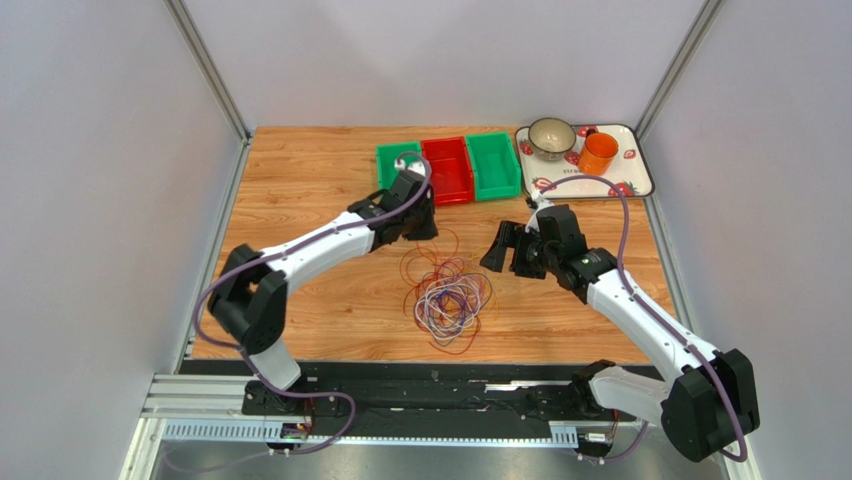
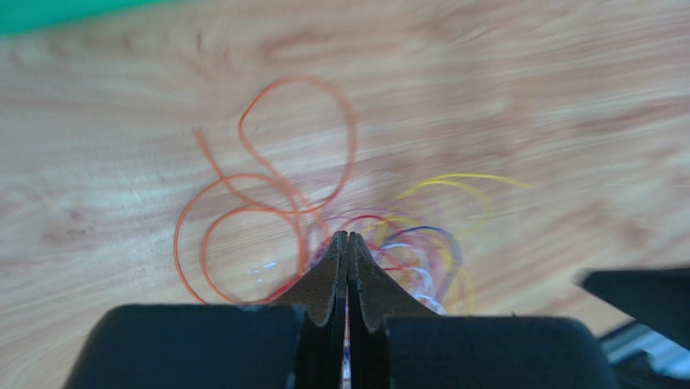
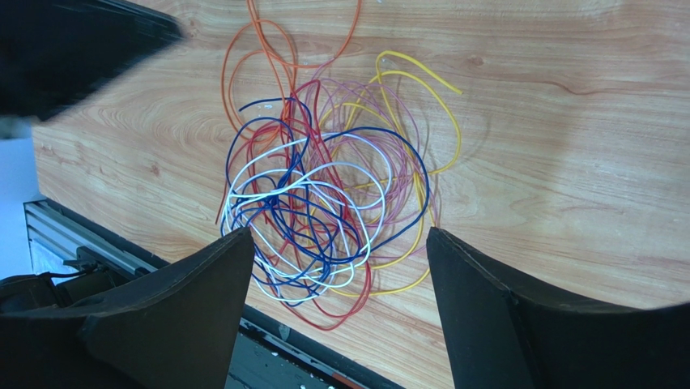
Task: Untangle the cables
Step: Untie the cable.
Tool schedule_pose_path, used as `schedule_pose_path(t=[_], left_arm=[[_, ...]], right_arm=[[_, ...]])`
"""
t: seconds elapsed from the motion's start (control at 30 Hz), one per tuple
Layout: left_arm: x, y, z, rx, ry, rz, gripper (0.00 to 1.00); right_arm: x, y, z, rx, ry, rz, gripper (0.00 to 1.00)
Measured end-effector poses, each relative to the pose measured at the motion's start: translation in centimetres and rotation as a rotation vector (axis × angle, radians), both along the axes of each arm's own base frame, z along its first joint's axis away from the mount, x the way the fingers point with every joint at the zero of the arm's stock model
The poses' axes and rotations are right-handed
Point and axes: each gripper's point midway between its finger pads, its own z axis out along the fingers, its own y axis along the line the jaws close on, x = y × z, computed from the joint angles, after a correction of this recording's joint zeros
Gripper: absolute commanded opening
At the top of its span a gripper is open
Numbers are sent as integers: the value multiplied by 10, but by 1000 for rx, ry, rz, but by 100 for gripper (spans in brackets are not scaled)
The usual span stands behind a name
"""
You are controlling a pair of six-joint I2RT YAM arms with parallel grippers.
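Note:
The cables (image 1: pixel 450 295) lie in a tangled heap of red, orange, yellow, purple, blue and white loops on the wooden table. My left gripper (image 1: pixel 424 230) hovers at the heap's far edge, over the orange loops (image 2: pixel 267 211). In the left wrist view the left gripper (image 2: pixel 348 235) is shut, its tips pressed together, and no wire shows pinched between them. My right gripper (image 1: pixel 506 250) is to the right of the heap and open. Seen from the right wrist, the cables (image 3: pixel 324 203) lie below and beyond the right gripper (image 3: pixel 338 235), whose jaws stand wide apart with nothing between them.
Two green bins (image 1: pixel 493 165) flank a red bin (image 1: pixel 447 170) at the back of the table. A tray (image 1: pixel 632 180) at the back right carries a bowl (image 1: pixel 551 138) and an orange cup (image 1: pixel 598 153). The black rail (image 3: pixel 275 328) runs along the table's near edge, close to the heap.

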Motion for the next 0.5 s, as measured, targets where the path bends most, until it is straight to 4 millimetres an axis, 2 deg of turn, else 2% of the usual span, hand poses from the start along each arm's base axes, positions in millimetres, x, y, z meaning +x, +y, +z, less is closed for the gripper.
schedule_pose_path(t=[0.03,0.07,0.13,0.17,0.2,0.27,0.3,0.33,0.37,0.4,0.5], left_arm=[[4,-3,40,-43,-68,-11,0],[5,-5,52,-59,-91,-14,0],[8,-7,116,-134,-206,-25,7],[9,-6,144,-168,-258,-25,23],[7,-4,175,-209,-315,-23,32],[2,3,209,-251,-385,-17,49],[-1,7,218,-265,-402,-10,53],[-3,10,219,-264,-409,-5,55],[-3,11,215,-264,-403,3,61],[-3,12,203,-251,-386,11,63],[-2,13,136,-156,-271,25,66]], right_arm=[[1,-1,2,-4,-2,-2,82],[1,-1,5,-4,-8,-3,82],[4,0,16,-1,-26,-5,82],[6,0,22,5,-41,-7,83],[8,1,29,12,-58,-9,82],[11,2,41,24,-88,-11,83],[12,2,45,28,-99,-11,82],[12,2,48,32,-107,-12,82],[11,1,49,32,-110,-14,83],[10,0,49,31,-108,-15,82],[7,-2,49,26,-102,-18,83]])
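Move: The orange cable's loops lie about 3 cm back and 1 cm to the right of the shut left hand, some 7 cm below. From that hand, the blue-and-white tangle is roughly 11 cm back and 6 cm right; the red bin is about 18 cm ahead and 5 cm right; the left green bin is 17 cm ahead and 6 cm left. From the open right hand, the orange loops lie some 4 cm ahead, 15 cm left and 8 cm lower. Empty left hand shoots up some 22 cm above the cables, then sinks 8, fingers opening; right rises 5. ##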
